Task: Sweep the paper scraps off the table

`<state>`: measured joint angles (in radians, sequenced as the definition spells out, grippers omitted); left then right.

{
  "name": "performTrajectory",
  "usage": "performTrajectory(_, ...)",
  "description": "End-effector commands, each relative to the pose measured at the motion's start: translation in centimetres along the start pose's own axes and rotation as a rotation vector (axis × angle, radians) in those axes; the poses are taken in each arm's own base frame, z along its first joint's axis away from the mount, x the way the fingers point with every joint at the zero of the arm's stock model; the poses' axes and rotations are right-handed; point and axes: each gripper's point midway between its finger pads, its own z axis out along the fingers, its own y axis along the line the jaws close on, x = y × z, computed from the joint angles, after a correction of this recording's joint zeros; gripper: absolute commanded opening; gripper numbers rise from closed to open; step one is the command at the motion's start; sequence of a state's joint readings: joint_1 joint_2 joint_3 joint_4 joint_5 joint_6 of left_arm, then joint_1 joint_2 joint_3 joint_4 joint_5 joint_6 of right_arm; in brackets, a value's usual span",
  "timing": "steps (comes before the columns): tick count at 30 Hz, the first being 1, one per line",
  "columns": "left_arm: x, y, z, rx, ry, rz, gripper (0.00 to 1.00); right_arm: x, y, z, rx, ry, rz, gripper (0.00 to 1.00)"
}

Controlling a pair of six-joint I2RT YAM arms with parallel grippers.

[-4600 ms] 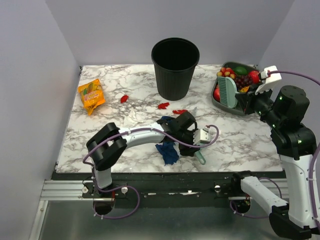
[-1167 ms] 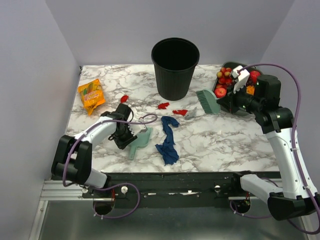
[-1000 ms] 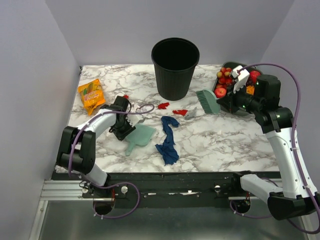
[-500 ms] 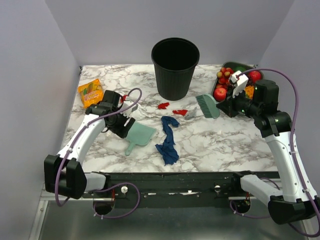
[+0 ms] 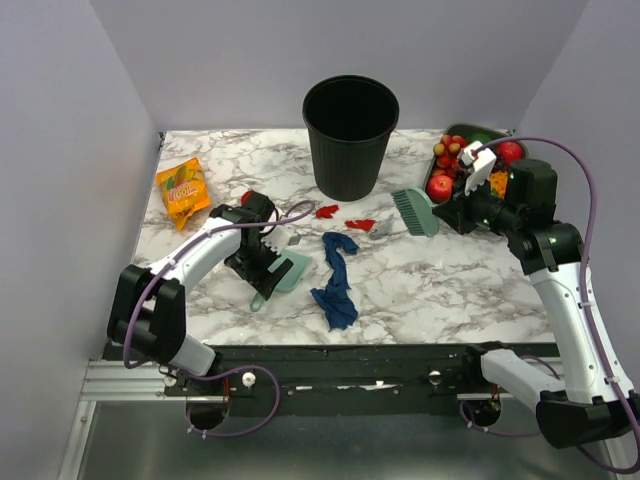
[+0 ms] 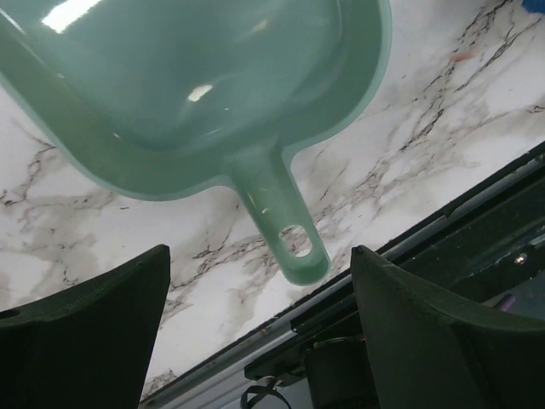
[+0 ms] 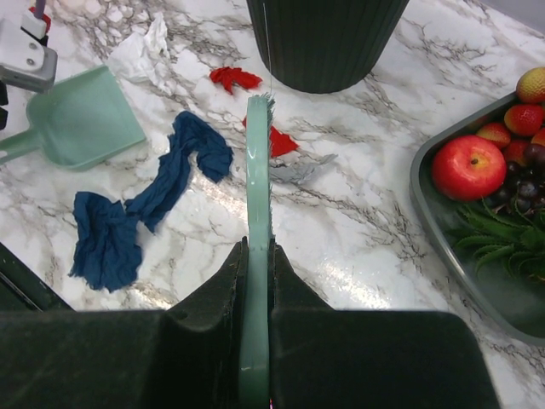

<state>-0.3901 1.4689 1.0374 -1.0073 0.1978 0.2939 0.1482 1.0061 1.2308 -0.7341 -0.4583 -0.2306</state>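
Observation:
Red paper scraps lie on the marble table (image 5: 450,280): two (image 5: 327,211) (image 5: 360,224) in front of the bin, one (image 5: 247,198) by the left arm. The right wrist view shows two scraps (image 7: 236,78) (image 7: 281,141) past the brush tip. A teal dustpan (image 5: 288,268) lies flat on the table. My left gripper (image 5: 262,264) stands open just over the dustpan's handle (image 6: 277,217); in the left wrist view the left gripper (image 6: 260,253) has a finger on each side of the handle, apart from it. My right gripper (image 7: 257,256) is shut on a teal brush (image 7: 258,170), held above the table near the tray, with the brush head (image 5: 415,211) pointing left.
A black bin (image 5: 350,135) stands at the back centre. A grey tray (image 5: 436,203) of fruit sits back right. A long dark blue cloth (image 5: 337,280) lies mid-table beside the dustpan. An orange snack packet (image 5: 183,190) lies back left. Crumpled white paper (image 7: 145,47) sits near the dustpan.
The left gripper's fingers have spread wide and let go of the dustpan, which now lies on the table. The right arm with the brush has moved lower and a little sideways.

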Motion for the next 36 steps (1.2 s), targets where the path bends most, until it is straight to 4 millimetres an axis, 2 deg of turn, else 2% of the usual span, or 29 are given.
performTrajectory(1,1.3,-1.2,0.1,0.042,0.078,-0.005,0.94,0.3,-0.3,0.3,0.003,0.008,-0.008,0.01)
performTrajectory(9,1.5,-2.1,1.3,0.113,0.146,0.007,0.89,0.7,-0.7,1.1,0.003,0.028,-0.004,0.0)
performTrajectory(13,1.4,-1.6,2.4,0.085,0.162,0.003,0.86,0.6,-1.1,1.4,0.01,0.028,-0.01,0.01)
performTrajectory(18,0.2,-0.8,2.8,0.035,0.126,-0.004,0.82,0.7,-1.1,1.6,0.003,0.032,-0.011,0.01)
performTrajectory(21,0.9,-0.9,3.1,0.03,0.164,0.026,0.76,0.8,-1.1,1.5,0.006,0.031,-0.013,0.01)
performTrajectory(23,1.9,-0.6,3.2,0.021,0.196,0.049,0.68,0.8,-1.0,1.5,0.005,0.03,-0.011,0.01)
performTrajectory(26,2.9,0.0,3.1,-0.014,0.219,0.084,0.67,0.8,-1.0,1.5,0.006,0.027,-0.01,0.01)
performTrajectory(34,2.2,1.7,2.0,-0.093,0.172,0.205,0.64,0.8,-0.9,1.4,0.008,0.019,-0.011,0.0)
performTrajectory(36,2.2,2.1,2.1,-0.107,0.17,0.218,0.59,0.7,-0.9,1.4,0.007,0.015,-0.01,0.01)
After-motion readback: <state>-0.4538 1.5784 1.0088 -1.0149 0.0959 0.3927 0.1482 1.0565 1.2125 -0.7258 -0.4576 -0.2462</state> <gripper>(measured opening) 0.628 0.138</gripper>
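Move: The left hand hangs open over the dustpan's handle, whose middle is about 3 cm back, 1 cm to the right and some 5 cm below. From this hand, the blue cloth lies level and about 15 cm to the right, the white paper scrap some 8 cm ahead and 1 cm left, the nearest red scrap about 16 cm ahead and 4 cm left. From the right hand, the handle is roughly 33 cm left, 10 cm back and 27 cm below. Back and down goes the left hand, about 2.5 cm each way, onto the dustpan's handle, then slightly left while it turns some 10 degrees clockwise and its fingertips swing left. Its fingers close by about a third, straddling the handle, with the right finger coming against the handle's side, not yet clamping. The right hand keeps its grip on the brush and sinks about 2 cm. ##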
